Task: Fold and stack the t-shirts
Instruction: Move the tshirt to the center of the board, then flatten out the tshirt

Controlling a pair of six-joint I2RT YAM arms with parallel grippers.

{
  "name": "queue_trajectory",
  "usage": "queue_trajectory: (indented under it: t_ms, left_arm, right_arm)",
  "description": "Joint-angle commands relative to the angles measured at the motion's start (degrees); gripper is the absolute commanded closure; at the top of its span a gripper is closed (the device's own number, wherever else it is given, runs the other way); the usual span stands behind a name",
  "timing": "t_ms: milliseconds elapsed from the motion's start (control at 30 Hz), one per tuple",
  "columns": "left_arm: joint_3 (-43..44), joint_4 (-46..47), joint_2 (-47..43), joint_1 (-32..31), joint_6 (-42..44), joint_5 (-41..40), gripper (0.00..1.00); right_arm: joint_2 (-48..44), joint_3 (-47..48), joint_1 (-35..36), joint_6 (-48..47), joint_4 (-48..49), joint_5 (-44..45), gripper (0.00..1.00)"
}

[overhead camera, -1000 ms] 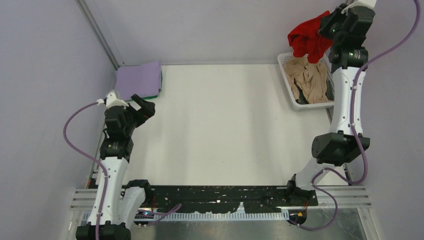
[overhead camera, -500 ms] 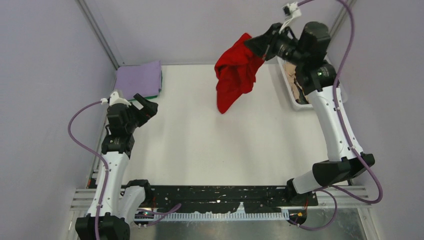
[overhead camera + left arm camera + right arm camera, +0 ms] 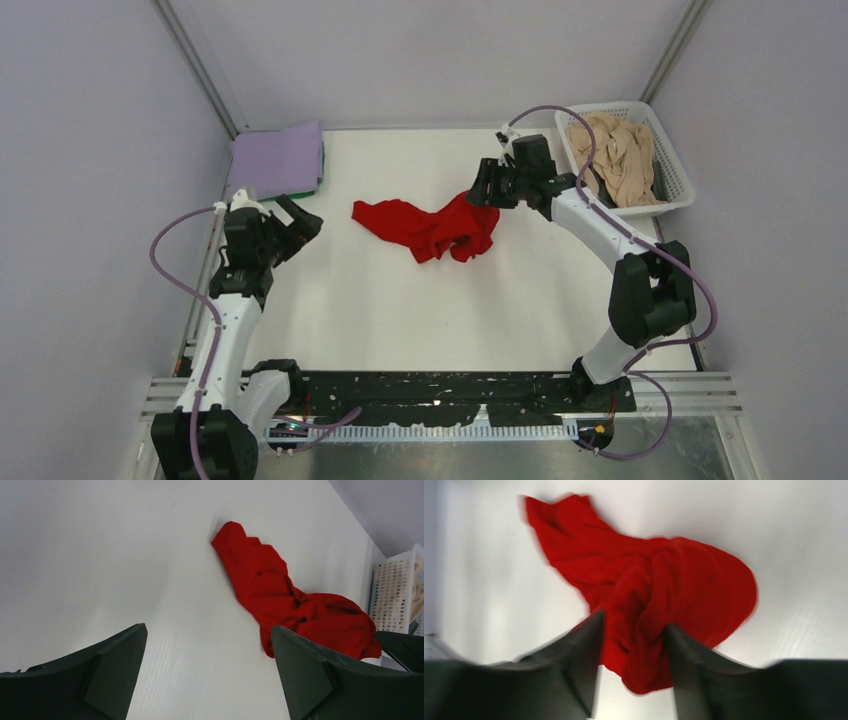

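The red t-shirt point(image 3: 425, 225) lies crumpled on the white table, stretched from centre left to centre. My right gripper point(image 3: 482, 191) is low at its right end. In the right wrist view point(image 3: 634, 622) the fingers stand apart with red cloth point(image 3: 649, 575) lying between the tips; the view is blurred. My left gripper point(image 3: 300, 215) is open and empty, left of the shirt, which shows ahead in its wrist view point(image 3: 280, 590). A folded lavender t-shirt point(image 3: 278, 160) lies at the back left on a green one point(image 3: 321, 172). The beige t-shirt point(image 3: 620, 160) is heaped in the basket.
The white lattice basket point(image 3: 680, 190) stands at the back right corner and also shows in the left wrist view point(image 3: 395, 595). Grey walls close in the table on the left, back and right. A black rail runs along the near edge point(image 3: 440, 390).
My right arm swung the red shirt from above the basket, leftward and down, and it now lies on the table. My left gripper edged slightly to the right.
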Motion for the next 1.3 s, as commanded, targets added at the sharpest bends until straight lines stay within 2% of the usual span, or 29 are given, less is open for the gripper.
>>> queue_trajectory:
  t_ms: [0,167,400,500,633,700,833,900,1033,1100,1200,1233,1267]
  left_arm:
    - [3.2,-0.9,6.4,-2.2,1.0,2.5,0.01]
    - [13.4,-2.9,20.2,-7.4,3.0,0.8,0.01]
    - [31.9,-7.0,42.7,-9.3,3.3,2.4,0.01]
    - [40.2,-12.0,50.5,-10.0,3.1,2.7,0.01]
    - [47.6,-16.9,58.0,-12.1,3.6,-0.1,0.01]
    - [50.8,-20.4,61.3,-12.8,4.1,1.0,0.01]
    - [53.1,-25.1,65.1,-14.9,3.7,0.6,0.01]
    - [52.5,-25.1,66.3,-15.6,3.0,0.9,0.05]
    - [52.6,-25.7,69.0,-16.5,2.3,1.6,0.22]
    - [53.3,-26.4,69.3,-16.7,2.2,1.4,0.41]
    - [52.8,-25.4,68.7,-16.8,1.7,0.2,0.76]
    - [52.6,-25.1,68.6,-16.8,1.7,0.1,0.93]
    - [52.4,-24.9,68.4,-16.8,1.7,0.0,1.00]
  right_arm:
    - [-3.0,1.2,-0.3,-6.8,-5.0,21.5,0.01]
    - [-13.8,-6.5,-0.2,-10.2,-2.1,22.1,0.05]
    - [-29.7,-23.1,0.5,-7.6,3.8,14.8,0.05]
    - [-33.3,-28.6,1.5,-6.0,5.0,10.1,0.05]
    - [-35.4,-31.8,3.3,-5.7,4.6,11.8,0.05]
    - [-36.2,-32.9,3.6,-5.5,4.5,12.2,0.05]
    - [-37.4,-34.6,4.1,-4.6,6.6,11.4,0.05]
    - [-37.7,-34.7,4.2,-4.4,7.0,11.2,0.05]
    - [-37.8,-34.7,4.5,-4.3,6.9,10.7,0.05]
    - [-38.0,-34.9,5.0,-4.4,6.7,10.1,0.05]
    - [-38.4,-35.7,6.7,-5.1,6.4,9.9,0.04]
    - [-38.4,-35.9,8.0,-5.5,6.0,10.0,0.03]
    - [-38.3,-36.2,8.7,-5.8,5.7,10.3,0.02]
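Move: The red t-shirt's left end lies some 13 cm ahead of the left hand, 12 cm to its right and 16 cm below; the t-shirt's middle is about 14 cm farther right, and the purple stack sits about 28 cm ahead and 16 cm left of the hand. From the right hand, the t-shirt's middle is about 10 cm left, roughly 1 cm ahead and 13 cm below; the white basket stands some 20 cm ahead and 38 cm right. Sweep the left gripper forward about 15 cm and rightward, then sink it onto the t-shirt's left end while drawing back slightly, tipping some 40 degrees down and turning a little clockwise; close it there to pinch the cloth. Meanwhile finish opening the right gripper clear of the cloth, swing it right with a brief dip, then draw it back about 13 cm towards the t-shirt's near edge, wide open. ##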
